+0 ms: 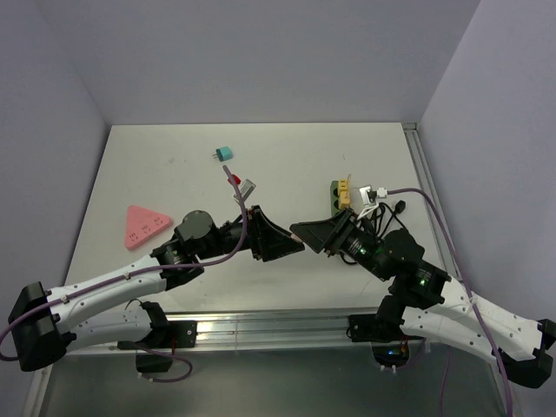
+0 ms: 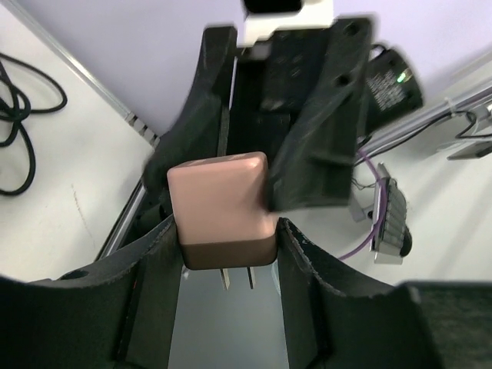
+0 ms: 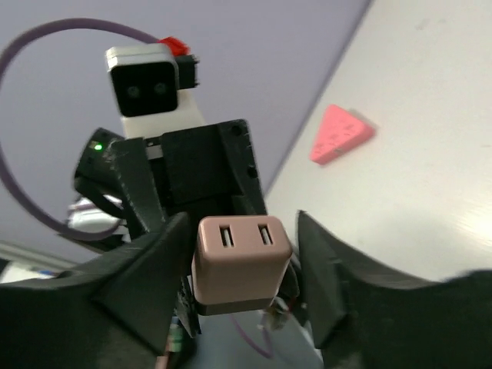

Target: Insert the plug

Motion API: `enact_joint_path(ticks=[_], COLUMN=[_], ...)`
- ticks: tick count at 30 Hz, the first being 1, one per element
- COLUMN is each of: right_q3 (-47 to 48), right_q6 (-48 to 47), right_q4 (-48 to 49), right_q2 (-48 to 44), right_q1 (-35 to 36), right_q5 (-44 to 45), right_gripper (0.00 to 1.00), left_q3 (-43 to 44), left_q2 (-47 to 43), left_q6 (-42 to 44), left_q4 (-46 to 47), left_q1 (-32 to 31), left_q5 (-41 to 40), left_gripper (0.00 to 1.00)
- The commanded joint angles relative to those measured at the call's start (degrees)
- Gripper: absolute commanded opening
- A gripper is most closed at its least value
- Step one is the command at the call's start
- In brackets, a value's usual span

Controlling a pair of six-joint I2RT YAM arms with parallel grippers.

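Note:
The plug (image 2: 221,204) is a pink cube with a dark base and two metal prongs, held in the air between both arms. My left gripper (image 2: 227,229) is shut on its dark base, prongs pointing back toward the wrist. In the right wrist view the plug (image 3: 240,260) shows its two-slot face, and my right gripper (image 3: 242,223) stands open around it, with a gap on its right side. From above, the left gripper (image 1: 289,247) and right gripper (image 1: 307,233) meet tip to tip, hiding the plug. A pink triangular socket block (image 1: 143,224) lies at the left.
A teal adapter (image 1: 225,155) lies toward the back. A green power strip (image 1: 336,196) with yellow adapters and black cables sits at the right. A metal rail runs along the table's near edge (image 1: 261,326).

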Motion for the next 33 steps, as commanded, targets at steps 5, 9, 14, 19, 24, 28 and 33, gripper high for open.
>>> enact_joint_path(ticks=[5,9,14,19,24,28,33], right_q3=[12.01,17.37,19.23,23.17,30.29,33.9,38.99], right_q6=[-9.96,-12.77,-8.48,-3.64,-1.27,-0.56,-0.64], right_q4=[-21.55,-28.76,-35.1,-37.64,-40.82,-42.92,-45.39], right_q2=[-2.56,-3.62,-3.97,1.03,7.8,11.4,16.94], right_q1=[-0.1,-0.19,-0.19,-0.1,-0.19,-0.28,-1.16], right_q5=[2.86,-0.56,-1.54,-7.15,-8.65,-8.83,-10.76], right_gripper=[0.82,0.84,0.82,0.81,0.8,0.8,0.79], left_q3=[1.92,1.31,2.01,7.54,5.79,4.47,5.7], left_q2=[-3.17,-4.31,-6.68,-7.39,-9.58,-10.99,-10.03], left_q6=[7.99,8.96,15.62,32.13,39.09,44.63,49.3], left_q4=[-3.78,-2.64,-5.44,-16.08,-13.63,-15.03,-18.9], left_q1=[-0.36,-0.36,-0.45,-2.38,-3.17,-4.93,-6.25], left_q5=[4.22,7.66,7.76,-3.58,-6.39,-10.09,-15.36], left_gripper=[0.0,0.0,0.0,0.01,0.0,0.01,0.0])
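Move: The brown plug is already between the left fingertips and still between the right ones too, level with both hand points and within about 1 cm of each. From the left hand the green power strip's middle lies some 25 cm ahead, 16 cm to the right and 31 cm below. The strip's yellow plugs are roughly 32 cm ahead, 17 cm right and 29 cm below. Right hand releases the plug, swings 5 cm right, returns farther back; left hand rolls the plug about 40 degrees. ##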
